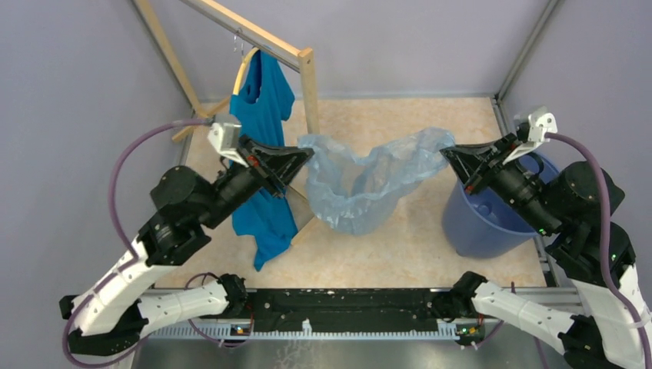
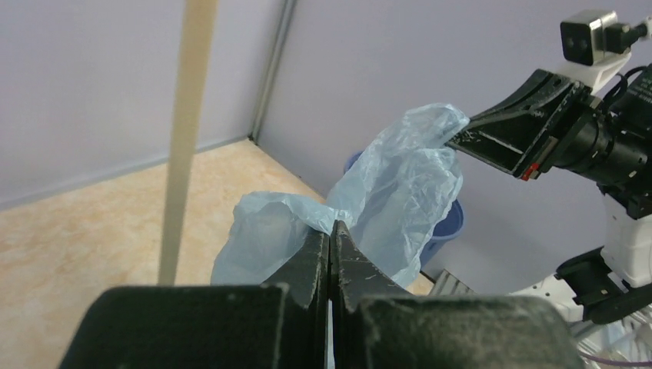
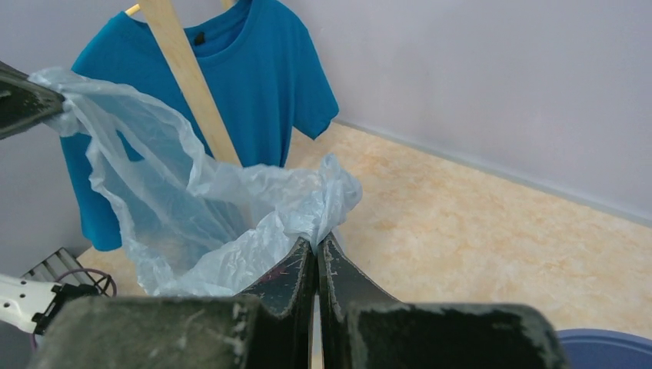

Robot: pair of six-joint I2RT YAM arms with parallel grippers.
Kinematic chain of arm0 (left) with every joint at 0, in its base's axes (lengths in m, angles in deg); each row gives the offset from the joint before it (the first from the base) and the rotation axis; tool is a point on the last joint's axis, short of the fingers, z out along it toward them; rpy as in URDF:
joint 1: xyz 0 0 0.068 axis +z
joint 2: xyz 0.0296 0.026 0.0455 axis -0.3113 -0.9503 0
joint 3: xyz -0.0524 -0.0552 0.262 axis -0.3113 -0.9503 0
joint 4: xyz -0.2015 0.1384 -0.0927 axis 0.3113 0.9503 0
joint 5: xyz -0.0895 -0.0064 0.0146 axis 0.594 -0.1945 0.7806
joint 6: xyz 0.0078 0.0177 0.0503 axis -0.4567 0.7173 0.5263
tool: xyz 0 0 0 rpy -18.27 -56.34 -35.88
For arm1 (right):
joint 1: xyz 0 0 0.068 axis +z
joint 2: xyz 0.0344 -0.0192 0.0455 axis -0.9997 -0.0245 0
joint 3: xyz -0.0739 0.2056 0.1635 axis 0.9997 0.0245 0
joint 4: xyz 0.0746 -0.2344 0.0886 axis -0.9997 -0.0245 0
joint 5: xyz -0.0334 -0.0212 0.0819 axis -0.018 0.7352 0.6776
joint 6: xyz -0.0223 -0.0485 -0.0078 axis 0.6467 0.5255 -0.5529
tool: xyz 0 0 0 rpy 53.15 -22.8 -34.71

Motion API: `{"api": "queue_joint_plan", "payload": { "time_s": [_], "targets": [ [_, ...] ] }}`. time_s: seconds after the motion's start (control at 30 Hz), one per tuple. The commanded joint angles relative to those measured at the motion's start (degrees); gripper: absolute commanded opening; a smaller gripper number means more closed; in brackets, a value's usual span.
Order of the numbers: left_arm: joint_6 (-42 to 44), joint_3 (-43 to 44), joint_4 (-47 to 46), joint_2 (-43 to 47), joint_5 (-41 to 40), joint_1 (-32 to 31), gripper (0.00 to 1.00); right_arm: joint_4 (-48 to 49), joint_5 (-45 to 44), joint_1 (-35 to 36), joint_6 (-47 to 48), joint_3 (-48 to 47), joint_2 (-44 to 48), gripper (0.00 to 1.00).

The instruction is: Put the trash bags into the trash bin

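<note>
A thin pale-blue trash bag (image 1: 361, 181) hangs stretched in the air between my two grippers, its mouth spread and its body sagging toward the floor. The left gripper (image 1: 307, 154) is shut on the bag's left edge; its wrist view shows film (image 2: 384, 200) bunched at the closed tips (image 2: 332, 227). My right gripper (image 1: 444, 156) is shut on the bag's right edge, the plastic (image 3: 231, 207) pinched at its tips (image 3: 316, 242). The blue trash bin (image 1: 492, 223) stands upright at the right, under the right arm, with the bag to its left.
A teal T-shirt (image 1: 261, 154) hangs from a hanger on a wooden rack (image 1: 307, 84) at the back left, just behind the left gripper. Grey walls close in the beige floor (image 1: 384, 254). A black rail (image 1: 346, 304) runs along the near edge.
</note>
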Motion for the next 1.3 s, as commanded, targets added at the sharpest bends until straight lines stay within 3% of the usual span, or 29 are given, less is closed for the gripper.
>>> {"api": "queue_joint_plan", "payload": {
  "time_s": [0.0,0.2,0.37,0.57,0.9,1.27],
  "targets": [
    [-4.2,0.93,-6.29,-5.17,9.4,-0.04,0.0,-0.26,-1.03,-0.08,-0.33,0.66,-1.14,0.0],
    [-5.69,6.33,-5.33,-12.0,13.04,-0.04,0.0,-10.34,-7.33,-0.1,1.15,-2.7,-4.67,0.0],
    [-4.01,2.48,-2.15,-6.33,0.89,-0.04,0.0,-14.84,-12.19,-0.09,-1.09,-2.66,-2.05,0.01],
    [-5.55,-3.07,0.44,-1.59,-1.89,-0.04,0.0,-13.32,-7.88,-0.07,-2.77,2.57,0.64,0.11],
    [-8.17,-12.11,5.51,6.12,-0.55,-0.04,0.0,-17.01,-12.78,-0.11,-5.11,0.57,0.05,0.52],
    [-6.85,-10.16,8.04,4.23,-1.9,-0.02,0.0,-24.47,-34.56,-0.06,-20.59,6.44,-3.17,0.83]
  ]
}}
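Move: Both hands hold the trash bag's rim, with its middle about 14 cm left of the right hand, 11 cm right of the left, level with both in reach and roughly 9 cm below. The trash bin stands some 18 cm right, 6 cm ahead and 33 cm below the right hand; from the left hand, 44 cm right, 7 cm ahead and 35 cm below. The blue shirt hangs 11 cm ahead, 9 cm left and 20 cm below the left hand. Sinking about 10 cm each, right hand releases the bag and veers right towards the bin; left keeps hold. ##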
